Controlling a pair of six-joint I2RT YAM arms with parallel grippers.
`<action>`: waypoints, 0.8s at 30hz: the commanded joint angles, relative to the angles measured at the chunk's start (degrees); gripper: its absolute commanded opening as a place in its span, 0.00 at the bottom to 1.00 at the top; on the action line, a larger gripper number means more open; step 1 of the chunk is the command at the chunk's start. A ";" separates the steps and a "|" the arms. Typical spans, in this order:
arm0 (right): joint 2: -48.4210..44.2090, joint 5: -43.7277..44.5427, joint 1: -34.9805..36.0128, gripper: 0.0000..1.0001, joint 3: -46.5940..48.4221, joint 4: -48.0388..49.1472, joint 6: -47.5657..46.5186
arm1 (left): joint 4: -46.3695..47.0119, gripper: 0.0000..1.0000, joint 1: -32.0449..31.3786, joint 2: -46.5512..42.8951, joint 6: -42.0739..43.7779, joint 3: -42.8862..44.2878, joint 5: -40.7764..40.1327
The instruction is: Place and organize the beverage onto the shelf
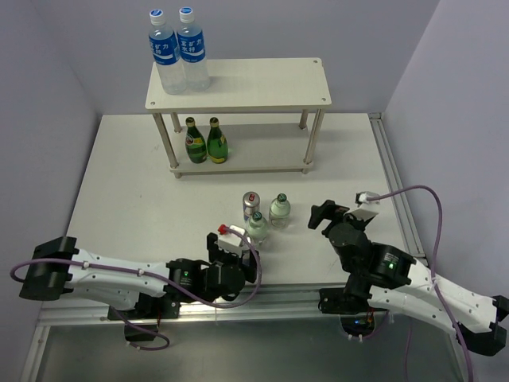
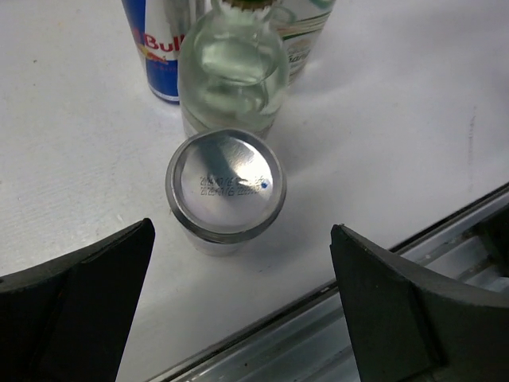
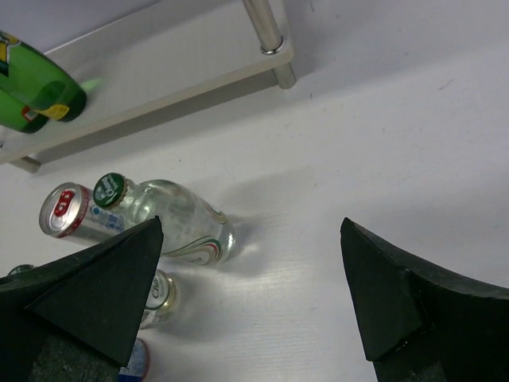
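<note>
Two dark green bottles (image 1: 206, 141) stand on the lower board of the cream shelf (image 1: 262, 95). On the table stand a silver-blue can (image 1: 251, 204) and two clear green-capped bottles (image 1: 279, 209), (image 1: 256, 226). In the left wrist view a second can (image 2: 225, 191) stands just ahead of my open, empty left gripper (image 2: 242, 239), in front of a clear bottle (image 2: 231, 76) and the first can (image 2: 159, 48). My right gripper (image 3: 251, 225) is open and empty, to the right of a clear bottle (image 3: 171, 219) and a can (image 3: 67, 211). In the top view the left gripper (image 1: 233, 240) hides the second can.
Two tall water bottles with blue labels (image 1: 179, 48) stand on the left of the shelf's top board. A metal rail (image 1: 238, 306) runs along the table's near edge, close behind the left gripper. Grey walls enclose the table on three sides.
</note>
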 commanded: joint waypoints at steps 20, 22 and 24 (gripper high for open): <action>32.53 -16.09 -3.49 1.00 -1.29 35.55 -8.37 | 28.78 0.42 5.03 16.31 5.58 -6.04 -7.42; 34.90 -16.00 -3.58 1.00 -1.64 37.92 -7.84 | 28.26 0.20 5.11 16.92 5.14 -5.60 -7.43; 37.01 -15.91 -3.67 1.00 -2.08 39.84 -7.58 | 28.17 0.16 5.11 17.10 5.06 -5.51 -7.25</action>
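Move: The upturned silver can stands about 5 cm ahead of the left hand, 1 cm right and 7 below. Beyond it are the near bottle, 11 ahead and 5 right, and the red-top can, 18 ahead and 3 right. The right hand's target, the far bottle, lies some 8 cm ahead, 14 left and 12 below; from that hand the near bottle is 2 ahead and 21 left, the red-top can 8 ahead and 23 left. Left sinks forward 5 cm, pinching the silver can; right, open, swings 12 cm left and down towards the far bottle. ##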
